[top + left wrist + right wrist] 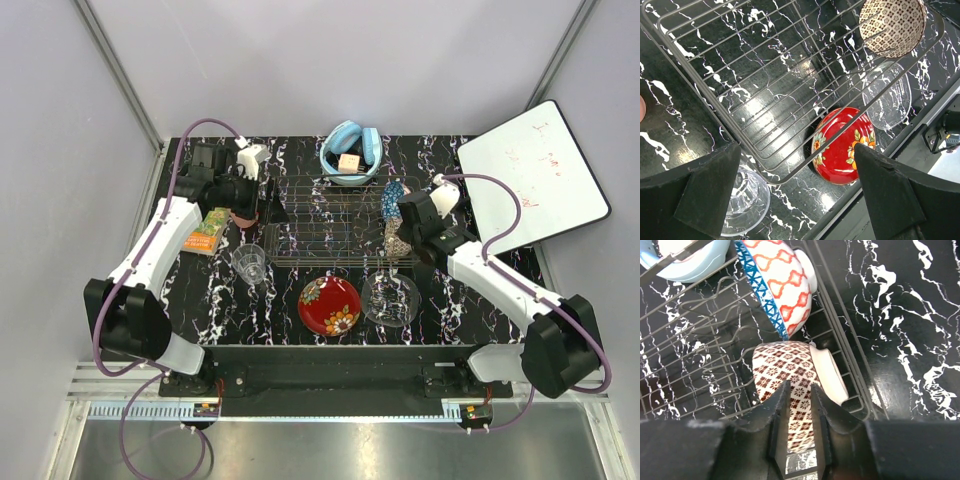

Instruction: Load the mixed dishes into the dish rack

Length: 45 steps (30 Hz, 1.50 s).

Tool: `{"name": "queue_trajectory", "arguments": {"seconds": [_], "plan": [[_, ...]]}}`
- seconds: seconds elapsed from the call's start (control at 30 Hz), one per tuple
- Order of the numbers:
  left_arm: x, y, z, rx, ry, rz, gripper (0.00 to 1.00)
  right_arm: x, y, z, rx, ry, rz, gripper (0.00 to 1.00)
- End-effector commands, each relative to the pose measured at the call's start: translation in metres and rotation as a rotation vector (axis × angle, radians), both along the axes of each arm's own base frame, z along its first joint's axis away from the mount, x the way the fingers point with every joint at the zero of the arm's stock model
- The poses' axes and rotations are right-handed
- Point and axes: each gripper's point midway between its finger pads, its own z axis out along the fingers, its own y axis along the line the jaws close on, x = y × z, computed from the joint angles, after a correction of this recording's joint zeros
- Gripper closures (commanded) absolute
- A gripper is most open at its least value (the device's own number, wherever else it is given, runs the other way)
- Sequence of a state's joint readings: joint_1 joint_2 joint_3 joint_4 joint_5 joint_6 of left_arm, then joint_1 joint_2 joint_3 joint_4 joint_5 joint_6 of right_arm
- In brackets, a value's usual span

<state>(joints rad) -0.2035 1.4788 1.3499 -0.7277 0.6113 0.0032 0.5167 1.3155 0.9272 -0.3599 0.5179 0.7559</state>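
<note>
The wire dish rack (pixel 320 225) lies mid-table. At its right end stand on edge the blue patterned bowl (pixel 782 285) and the cream bowl (pixel 785 370). My right gripper (pixel 800 385) hovers just over the cream bowl's outer wall, fingers a narrow gap apart and gripping nothing. My left gripper (pixel 800 200) hangs wide open and empty over the rack's left near corner. The glass tumbler (pixel 742 200) stands below its left finger. A pink cup (pixel 243 217) shows as a sliver beside the left wrist. The red floral plate (pixel 330 305) and clear glass plate (pixel 390 298) lie flat before the rack.
A light blue bowl (pixel 350 155) with a yellow cube sits behind the rack. An orange-green booklet (pixel 208 230) lies at the left. A white board (pixel 533 175) leans at the back right. Grey walls close in both sides.
</note>
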Motion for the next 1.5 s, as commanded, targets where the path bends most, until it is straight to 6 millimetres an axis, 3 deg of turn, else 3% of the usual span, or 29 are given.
{"name": "queue_trajectory", "arguments": {"seconds": [0.0,0.07,0.23,0.33,0.47,0.57,0.7,0.87,1.27,1.47], "plan": [[0.011,0.002,0.014,0.003,-0.092,0.008,0.01,-0.013,0.01,-0.009,0.01,0.052,0.068,0.66],[0.01,0.003,0.017,0.006,-0.105,0.009,0.01,-0.013,0.001,-0.004,-0.025,0.044,0.046,0.61],[0.007,0.007,0.025,0.016,-0.139,0.013,0.01,-0.025,-0.033,0.029,-0.126,-0.022,-0.029,0.42],[0.004,0.01,0.032,0.034,-0.161,0.009,0.01,-0.041,-0.051,0.046,-0.139,-0.037,-0.073,0.39],[-0.001,0.02,0.042,0.086,-0.19,0.015,0.01,-0.07,-0.05,0.05,-0.038,-0.024,-0.042,0.38],[-0.005,0.031,0.048,0.147,-0.237,0.032,0.01,-0.102,-0.037,0.032,0.101,0.04,0.019,0.33],[-0.008,0.05,0.051,0.239,-0.264,0.072,0.01,-0.146,-0.02,-0.01,0.26,0.199,0.061,0.32],[-0.013,0.066,0.05,0.306,-0.258,0.129,0.01,-0.18,-0.01,-0.062,0.333,0.442,0.007,0.33],[-0.018,0.071,0.067,0.313,-0.301,0.155,0.01,-0.185,-0.008,-0.111,0.271,0.569,0.002,0.31],[-0.019,0.074,0.068,0.327,-0.303,0.158,0.01,-0.181,-0.015,-0.115,0.246,0.536,-0.01,0.32]]}}
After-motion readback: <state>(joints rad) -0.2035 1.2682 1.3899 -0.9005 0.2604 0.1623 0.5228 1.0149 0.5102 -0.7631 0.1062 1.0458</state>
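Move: The clear glass plate lies about 15 cm back from my right hand, 6 cm to its left and 14 cm lower. The checked bowl is right at those fingertips, about 1 cm ahead, 1 cm left; the red dish is roughly 16 cm back, 21 cm left. From my left hand, the upturned drinking glass is about 5 cm back, 7 cm left and 16 cm below, the pink cup some 6 cm ahead, 9 cm left. I take my right fingertips off the checked bowl, opening them to about two thirds as I lift back and a little right over the rack's front edge, then sweep back and down, some 20 cm back in all, tipping the fingers about 35 degrees downward beside the glass plate's right rim. Meanwhile my left hand, still wide open, swings about 7 cm left and rises some 4 cm, coming above the drinking glass. ##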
